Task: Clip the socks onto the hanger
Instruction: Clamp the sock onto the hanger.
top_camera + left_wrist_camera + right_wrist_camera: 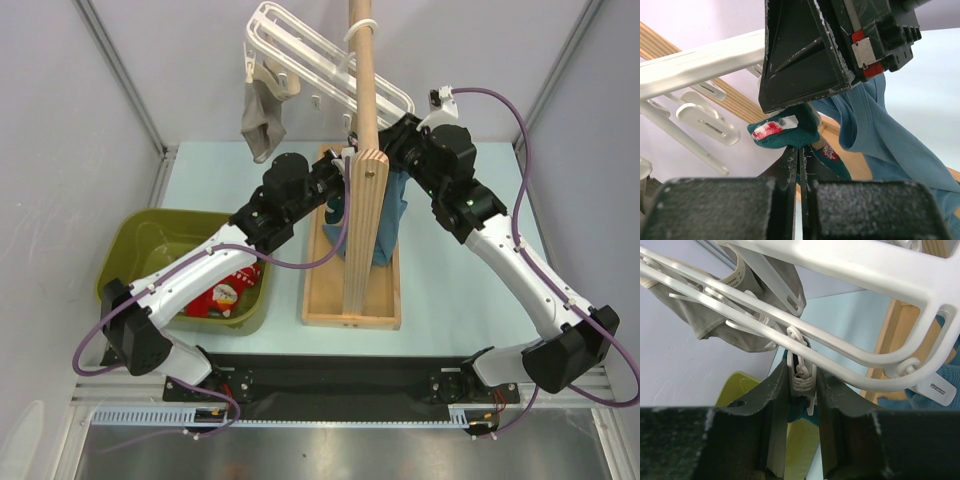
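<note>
My left gripper (799, 150) is shut on a dark teal sock (790, 134) with red and white print, holding it up just under the hanger (700, 62). The black body of the right gripper fills the top of the left wrist view, right above that sock. My right gripper (802, 374) has its fingers around a white clip peg (801, 371) dangling from the hanger's (865, 270) rail. A bit of teal sock (797, 407) shows just below that peg. More red patterned socks (225, 295) lie in the green bin (135, 240).
A grey-beige sock (265, 115) hangs clipped at the hanger's left end. The wooden pole (362, 120) rises from its tray base (350, 305) between both arms. A blue garment (388, 215) hangs beside the pole. Other free pegs (705, 117) dangle to the left.
</note>
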You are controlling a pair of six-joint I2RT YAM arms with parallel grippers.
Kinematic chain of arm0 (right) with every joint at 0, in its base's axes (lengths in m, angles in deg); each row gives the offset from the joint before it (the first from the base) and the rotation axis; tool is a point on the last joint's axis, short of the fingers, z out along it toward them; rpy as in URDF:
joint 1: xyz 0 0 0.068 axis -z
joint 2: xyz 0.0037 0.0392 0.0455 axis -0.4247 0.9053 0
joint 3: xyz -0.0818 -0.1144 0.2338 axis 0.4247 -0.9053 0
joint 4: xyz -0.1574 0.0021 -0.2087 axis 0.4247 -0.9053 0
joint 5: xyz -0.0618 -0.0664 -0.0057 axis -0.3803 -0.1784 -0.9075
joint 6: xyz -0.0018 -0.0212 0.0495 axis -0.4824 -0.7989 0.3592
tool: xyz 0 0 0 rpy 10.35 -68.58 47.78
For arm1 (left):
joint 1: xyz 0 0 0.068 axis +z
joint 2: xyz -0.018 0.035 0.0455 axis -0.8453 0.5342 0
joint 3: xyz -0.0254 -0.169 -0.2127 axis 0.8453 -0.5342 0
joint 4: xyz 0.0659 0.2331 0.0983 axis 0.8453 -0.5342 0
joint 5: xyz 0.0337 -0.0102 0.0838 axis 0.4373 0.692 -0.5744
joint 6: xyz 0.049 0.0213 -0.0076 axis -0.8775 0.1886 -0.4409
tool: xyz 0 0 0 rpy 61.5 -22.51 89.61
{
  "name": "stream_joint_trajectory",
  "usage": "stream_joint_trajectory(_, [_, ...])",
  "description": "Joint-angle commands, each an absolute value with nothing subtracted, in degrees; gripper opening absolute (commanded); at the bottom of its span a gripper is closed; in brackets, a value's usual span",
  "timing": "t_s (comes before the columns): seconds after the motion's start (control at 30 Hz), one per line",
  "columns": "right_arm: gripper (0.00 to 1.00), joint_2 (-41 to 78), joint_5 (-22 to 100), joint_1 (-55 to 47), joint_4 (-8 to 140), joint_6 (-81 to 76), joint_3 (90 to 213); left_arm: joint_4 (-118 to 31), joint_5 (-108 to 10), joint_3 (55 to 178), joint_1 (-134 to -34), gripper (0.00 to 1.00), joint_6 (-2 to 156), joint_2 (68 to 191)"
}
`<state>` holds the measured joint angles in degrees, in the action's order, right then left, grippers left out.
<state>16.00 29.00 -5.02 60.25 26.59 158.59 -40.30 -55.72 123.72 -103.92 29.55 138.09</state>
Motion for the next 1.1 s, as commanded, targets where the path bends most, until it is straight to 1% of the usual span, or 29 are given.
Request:
stream_joint_trajectory(0.0, [0.30, 16.34, 31.84, -5.19, 57.26, 26.40, 158.82, -38.20, -54.51, 123.41, -104.99, 0.00, 28.92, 137.25])
stream_joint_trajectory(0.03, [0.33, 16.34, 32.10, -5.02, 57.17, 26.40, 158.91, -38.20, -54.51, 123.41, -104.99, 0.00, 29.00, 137.25])
stream_joint_trajectory(0.07, [0.41, 16.43, 32.28, -4.93, 57.17, 26.57, 159.08, -38.11, -54.51, 123.49, -105.08, 0.00, 29.35, 137.25])
stream_joint_trajectory(0.1, [0.46, 16.51, 32.28, -4.75, 57.08, 26.49, 159.17, -38.11, -54.43, 123.49, -104.99, 0.00, 29.53, 137.25])
stream_joint_trajectory(0.13, [0.56, 16.60, 32.45, -4.75, 57.00, 26.57, 159.52, -38.11, -54.16, 123.49, -104.99, 0.00, 29.70, 137.33])
stream_joint_trajectory(0.3, [0.68, 16.60, 32.54, -4.49, 56.47, 26.40, 160.49, -38.37, -54.42, 123.58, -105.08, 0.00, 30.32, 137.60])
stream_joint_trajectory(0.33, [0.72, 16.43, 32.45, -4.49, 56.29, 26.40, 160.49, -38.46, -54.43, 123.67, -105.08, 0.00, 30.32, 137.60])
stream_joint_trajectory(0.4, [0.77, 16.17, 32.45, -4.40, 55.94, 26.40, 160.49, -38.81, -55.21, 123.93, -105.08, 0.00, 30.32, 137.86])
stream_joint_trajectory(0.43, [0.82, 15.99, 32.54, -4.31, 55.68, 26.40, 160.40, -39.16, -55.74, 124.11, -105.08, 0.01, 30.93, 137.86])
stream_joint_trajectory(0.47, [0.84, 15.47, 32.54, -4.31, 55.50, 26.40, 160.40, -39.34, -56.44, 124.37, -105.08, 0.12, 31.28, 137.86])
stream_joint_trajectory(0.5, [0.87, 15.11, 32.80, -4.14, 55.24, 26.48, 160.32, -39.43, -56.88, 124.29, -105.08, 0.21, 31.72, 137.86])
stream_joint_trajectory(0.53, [0.93, 14.76, 32.98, -3.96, 54.80, 26.49, 160.23, -39.34, -57.23, 124.02, -104.99, 0.38, 32.25, 137.69])
stream_joint_trajectory(0.57, [0.96, 13.89, 33.15, -3.96, 54.62, 26.57, 160.14, -39.34, -57.32, 123.32, -105.08, 0.46, 32.69, 137.34])
stream_joint_trajectory(0.63, [0.99, 13.00, 33.33, -3.70, 53.57, 26.40, 160.05, -39.25, -57.33, 122.53, -104.73, 0.61, 34.70, 136.72])
stream_joint_trajectory(0.67, [1.00, 12.56, 33.51, -3.35, 53.31, 26.31, 159.96, -39.60, -57.33, 121.66, -104.29, 0.86, 35.24, 136.29])
stream_joint_trajectory(0.73, [1.00, 11.42, 34.47, -2.73, 52.43, 26.14, 160.14, -39.17, -56.45, 120.16, -103.85, 0.91, 37.16, 134.97])
stream_joint_trajectory(0.83, [1.00, 10.19, 35.97, -1.41, 51.11, 26.05, 159.79, -38.82, -55.57, 117.44, -102.71, 0.91, 39.54, 132.60])
stream_joint_trajectory(0.93, [1.00, 8.52, 36.41, 0.08, 50.84, 25.52, 158.48, -37.85, -55.39, 112.70, -100.61, 0.91, 42.26, 128.92])
stream_joint_trajectory(1.07, [0.96, 6.67, 37.81, 2.36, 50.84, 24.82, 156.71, -37.23, -53.20, 107.42, -97.00, 0.85, 47.53, 123.46])
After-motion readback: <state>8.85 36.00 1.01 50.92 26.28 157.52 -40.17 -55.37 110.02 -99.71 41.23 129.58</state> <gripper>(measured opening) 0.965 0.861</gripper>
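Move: The clip is squeezed partly open between the right fingertips, practically at that hand's point; from the left hand it lies about 2 cm ahead, 2 cm right and 3 cm up. The left fingers pinch the dark green sock, its middle some 2 cm ahead, 1 cm right and 4 cm below them. The grey sock hangs roughly 12 cm left of the left hand and 6 cm farther out; the blue sock is about 5 cm right of the right hand, level in reach and 10 cm down. Let the clip close on the dark green sock by opening the right fingers wide while dipping that hand some 2.5 cm, then lift it back up and draw it off to the right and back. As it opens, spread the left fingers to release the sock and bring that gripper down and left, away from the clip, about 5 cm each way, tipping the fingers slightly down. ##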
